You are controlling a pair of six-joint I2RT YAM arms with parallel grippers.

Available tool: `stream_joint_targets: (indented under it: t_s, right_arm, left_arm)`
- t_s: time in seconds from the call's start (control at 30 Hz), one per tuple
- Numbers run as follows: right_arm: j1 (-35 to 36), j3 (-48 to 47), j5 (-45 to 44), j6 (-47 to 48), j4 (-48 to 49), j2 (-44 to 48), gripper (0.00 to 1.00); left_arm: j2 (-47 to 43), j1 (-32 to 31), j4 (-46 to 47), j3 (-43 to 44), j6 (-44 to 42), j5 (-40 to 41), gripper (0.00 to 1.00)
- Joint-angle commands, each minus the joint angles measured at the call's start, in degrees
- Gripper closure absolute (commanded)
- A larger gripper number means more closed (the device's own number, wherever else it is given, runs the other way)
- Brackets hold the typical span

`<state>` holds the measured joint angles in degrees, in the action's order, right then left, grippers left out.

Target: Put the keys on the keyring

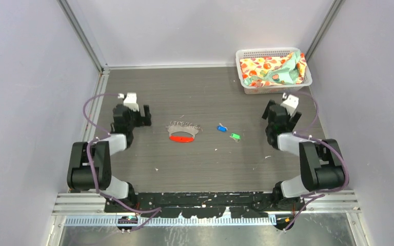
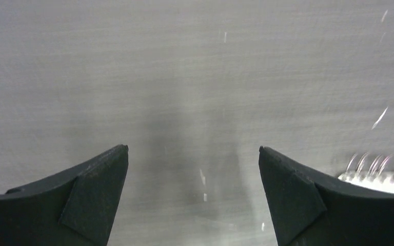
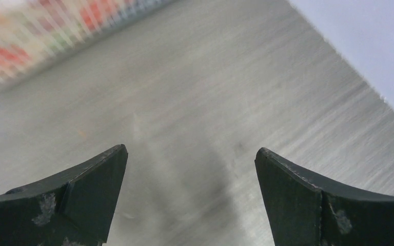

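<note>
The keyring (image 1: pixel 183 126) lies mid-table, a silvery wire ring of small loops with a flat red tag (image 1: pixel 181 137). To its right lie the keys, apart from each other: one blue-headed (image 1: pixel 221 128), one green-headed (image 1: pixel 235 136). My left gripper (image 1: pixel 137 116) hovers low to the left of the keyring, open and empty (image 2: pixel 193 149); the ring's wire loops (image 2: pixel 377 168) show blurred at the right edge of the left wrist view. My right gripper (image 1: pixel 278 117) sits to the right of the keys, open and empty (image 3: pixel 191 149). No key shows in either wrist view.
A white basket (image 1: pixel 267 50) holding a patterned cloth (image 1: pixel 274 69) stands at the back right, blurred in the right wrist view (image 3: pixel 41 36). Small pale flecks dot the dark wood-grain tabletop (image 1: pixel 205 97). Grey walls enclose three sides.
</note>
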<state>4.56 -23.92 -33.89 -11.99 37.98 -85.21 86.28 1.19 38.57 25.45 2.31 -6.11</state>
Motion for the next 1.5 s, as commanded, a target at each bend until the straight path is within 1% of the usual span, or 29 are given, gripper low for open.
stream_joint_targets:
  t_s: [0.0, 0.03, 0.07, 0.1, 0.13, 0.2, 0.23, 0.27, 0.3, 0.33, 0.37, 0.43, 0.53, 0.63, 0.8, 0.87, 0.97, 1.03, 1.2, 1.33, 1.47]
  right_arm:
    - [2.1, -21.0, -7.8, -13.7, -34.8, 7.5, 0.00]
    - [2.3, -24.1, -6.5, -18.8, -37.1, 8.4, 0.00]
    - [2.5, -27.3, -6.6, -25.1, -42.5, 9.4, 0.00]
    - [2.3, -30.6, -2.1, -27.7, -47.2, 10.5, 0.00]
    - [2.2, -33.2, 2.1, -28.1, -50.1, 10.9, 0.00]
    - [2.2, -33.5, 16.0, -24.1, -47.3, 11.4, 0.00]
    - [2.6, -32.1, 23.6, -21.5, -44.1, 11.6, 0.00]
    - [4.2, -30.7, 27.6, -19.2, -41.9, 11.7, 0.00]
    - [8.4, -30.7, 26.6, -17.0, -42.0, 11.2, 0.00]
    - [10.8, -31.1, 26.3, -13.5, -43.2, 9.9, 0.00]
    - [15.0, -32.8, 27.9, -10.5, -44.7, 8.1, 0.00]
    - [19.3, -35.5, 37.0, -5.2, -47.6, 3.5, 0.00]
    - [24.5, -37.2, 43.9, 1.5, -49.7, -0.7, 0.00]
    - [27.8, -37.0, 45.6, 5.5, -47.6, -2.8, 0.01]
    - [28.6, -42.8, 52.2, 6.0, -50.3, -11.7, 0.10]
    - [29.3, -44.4, 53.5, 6.0, -51.0, -14.2, 0.12]
    - [31.0, -44.8, 52.8, 6.8, -50.6, -16.7, 0.13]
    - [31.7, -45.3, 52.6, 7.4, -50.8, -18.3, 0.16]
    - [31.9, -47.4, 52.4, 8.9, -52.3, -22.0, 0.29]
    - [32.0, -48.6, 51.4, 9.2, -52.4, -24.1, 0.37]
    - [32.0, -49.1, 50.4, 9.3, -51.8, -25.9, 0.41]
  left_arm:
    - [-6.2, 0.3, -33.6, 19.2, -3.5, -4.0, 0.00]
    - [-6.1, 0.3, -40.0, 23.1, -4.4, -5.3, 0.00]
    - [-6.0, 0.3, -45.1, 26.2, -5.3, -6.4, 0.00]
    - [-5.7, 0.3, -50.0, 28.8, -6.1, -7.5, 0.00]
    - [-5.5, 0.3, -54.3, 31.5, -7.4, -9.3, 0.00]
    - [-5.0, 0.3, -62.1, 35.8, -9.1, -12.5, 0.00]
    - [-4.8, 0.3, -64.9, 37.5, -9.6, -14.1, 0.00]
    - [-4.7, 0.3, -67.1, 38.7, -9.8, -15.1, 0.00]
    - [-4.7, 0.3, -68.6, 39.7, -10.0, -16.3, 0.00]
    - [-4.7, 0.3, -69.8, 40.3, -10.1, -16.5, 0.00]
    - [-4.7, 0.3, -70.8, 41.0, -10.0, -16.6, 0.00]
    - [-4.7, 0.3, -73.0, 42.1, -10.5, -16.9, 0.00]
    - [-5.3, 0.2, -75.6, 42.5, -12.1, -16.0, 0.00]
    - [-5.8, 0.3, -78.0, 42.6, -14.1, -14.6, 0.00]
    - [-6.1, 0.3, -82.5, 42.8, -16.4, -14.6, 0.00]
    - [-6.4, 0.3, -83.3, 42.8, -16.6, -14.7, 0.00]
    - [-7.3, 0.3, -83.7, 42.6, -16.7, -14.9, 0.00]
    - [-7.8, 0.3, -83.7, 42.6, -16.8, -15.1, 0.00]
    - [-8.7, 0.3, -84.1, 42.6, -16.2, -15.7, 0.00]
    - [-9.2, 0.3, -84.2, 42.5, -16.1, -16.0, 0.00]
    - [-9.7, 0.3, -84.2, 42.1, -16.5, -15.9, 0.00]
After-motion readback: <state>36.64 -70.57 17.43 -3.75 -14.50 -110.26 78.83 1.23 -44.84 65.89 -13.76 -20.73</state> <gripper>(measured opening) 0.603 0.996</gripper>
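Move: The keyring lies far across the table from the right hand, its middle about 44 cm to the left, 6 cm back and 9 cm below. On the way, at the same height, lie the blue key, about 28 cm left and 4 cm back, and the green key, about 22 cm left and 8 cm back. From the left hand the keyring is roughly 20 cm right, 7 cm back and 9 cm below. Up first, nearly 20 cm and slightly forward, then sweeping left and down past the keys, the right hand travels some 37 cm to the keyring's right end, swinging counter-clockwise, tipping steeply down and narrowing its open fingers to just over half, still short of contact. The left hand hops up, then draws back and tips down, staying wide open. ##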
